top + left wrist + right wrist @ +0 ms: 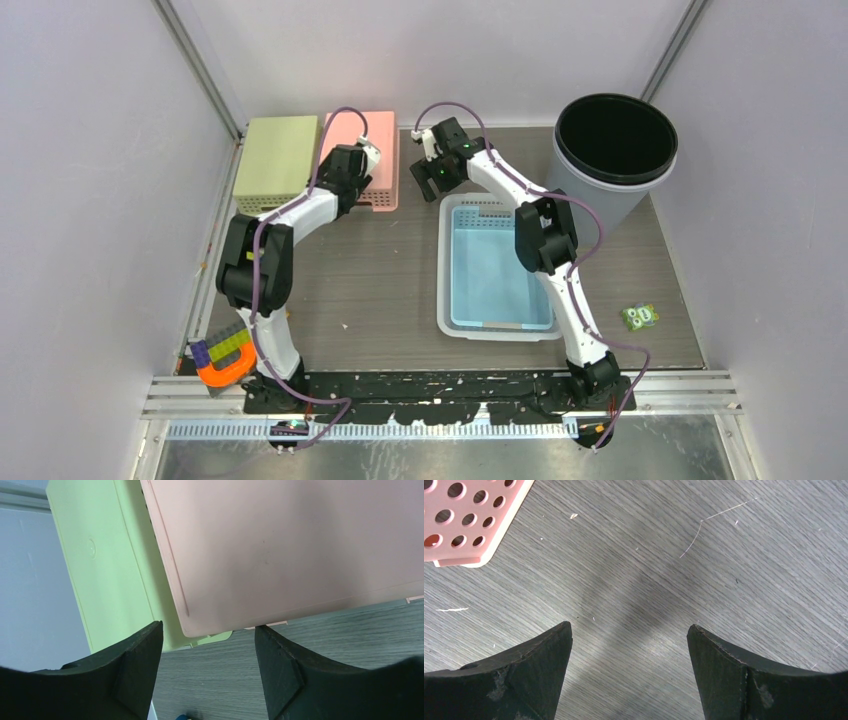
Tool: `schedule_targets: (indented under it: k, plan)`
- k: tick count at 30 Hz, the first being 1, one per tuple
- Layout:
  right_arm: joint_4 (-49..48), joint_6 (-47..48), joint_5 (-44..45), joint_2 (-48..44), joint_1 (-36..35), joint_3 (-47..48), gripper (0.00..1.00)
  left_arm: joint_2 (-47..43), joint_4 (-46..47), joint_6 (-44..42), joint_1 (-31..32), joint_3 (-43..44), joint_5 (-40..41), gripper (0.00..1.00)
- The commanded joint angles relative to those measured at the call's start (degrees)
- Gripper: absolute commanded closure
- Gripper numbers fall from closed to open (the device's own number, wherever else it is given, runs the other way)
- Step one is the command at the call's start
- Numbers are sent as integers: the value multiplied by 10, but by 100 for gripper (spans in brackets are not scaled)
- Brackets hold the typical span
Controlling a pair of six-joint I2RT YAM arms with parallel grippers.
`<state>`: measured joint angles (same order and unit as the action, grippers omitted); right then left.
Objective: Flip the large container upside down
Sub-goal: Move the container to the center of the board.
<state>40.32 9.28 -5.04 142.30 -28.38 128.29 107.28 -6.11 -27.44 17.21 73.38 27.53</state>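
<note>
The large container (446,268), a white tub with a light blue basket inside it, stands open side up in the middle of the table. Neither gripper touches it. My right gripper (428,176) (630,626) hangs open over bare table just past the tub's far left corner, nothing between its fingers. My left gripper (352,170) (208,627) is open too, at the near corner of the pink basket (290,545), where it meets the green basket (110,565). It holds nothing.
The pink basket (385,150) and green basket (275,162) lie bottom up at the back left. A grey bin with a black liner (612,160) stands at the back right. A small green toy (639,317) lies right of the tub; colourful blocks (222,358) sit front left.
</note>
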Motion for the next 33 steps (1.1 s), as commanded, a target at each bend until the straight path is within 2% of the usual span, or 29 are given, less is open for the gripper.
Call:
schedule_targets:
  k: [1,6,13,18,20,25,30,33]
  plan:
    - [-13,3,-3,-52,2,0,12,-4,5,12,-3,19,-2,31]
    - [0,2,-23,-72,2,-5,12,-48,-23,34,-3,1,-38,29]
    - [10,5,-52,-145,1,-50,12,-141,-60,46,-3,-30,-118,23]
    - [48,26,-83,-235,1,-89,13,-210,-133,47,-5,-38,-192,13]
    - [75,51,-95,-280,1,-113,13,-252,-161,47,-5,-51,-226,1]
    - [131,133,-110,-420,1,-228,12,-361,-226,27,-5,-107,-312,0]
    - [163,218,-109,-577,1,-389,9,-495,-261,-17,-6,-203,-374,0]
    - [202,278,-127,-662,1,-469,8,-569,-291,-38,-6,-258,-446,0]
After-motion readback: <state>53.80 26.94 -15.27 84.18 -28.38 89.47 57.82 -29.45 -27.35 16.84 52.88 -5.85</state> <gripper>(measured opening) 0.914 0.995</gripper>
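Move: From the right gripper, the large container's middle lies about 23 cm back and 14 cm to the right, nearly level; from the left gripper it is some 20 cm back, 37 cm to the right and 7 cm lower. The upturned pink basket's middle is about 11 cm ahead of the left gripper and 6 cm to its right, with the green basket 11 cm ahead and 13 cm left. The bin stands roughly 37 cm right and 4 cm back of the right gripper. Draw the left gripper off the pink basket's near side, some 19 cm back and 10 cm up, opening its fingers fully while turning it clockwise and rolling its left side down. Lift the empty right gripper about 20 cm as you bring it equally far back and some 9 cm right, until it is over the large container, fingers open, turning counter-clockwise about 20 degrees. ##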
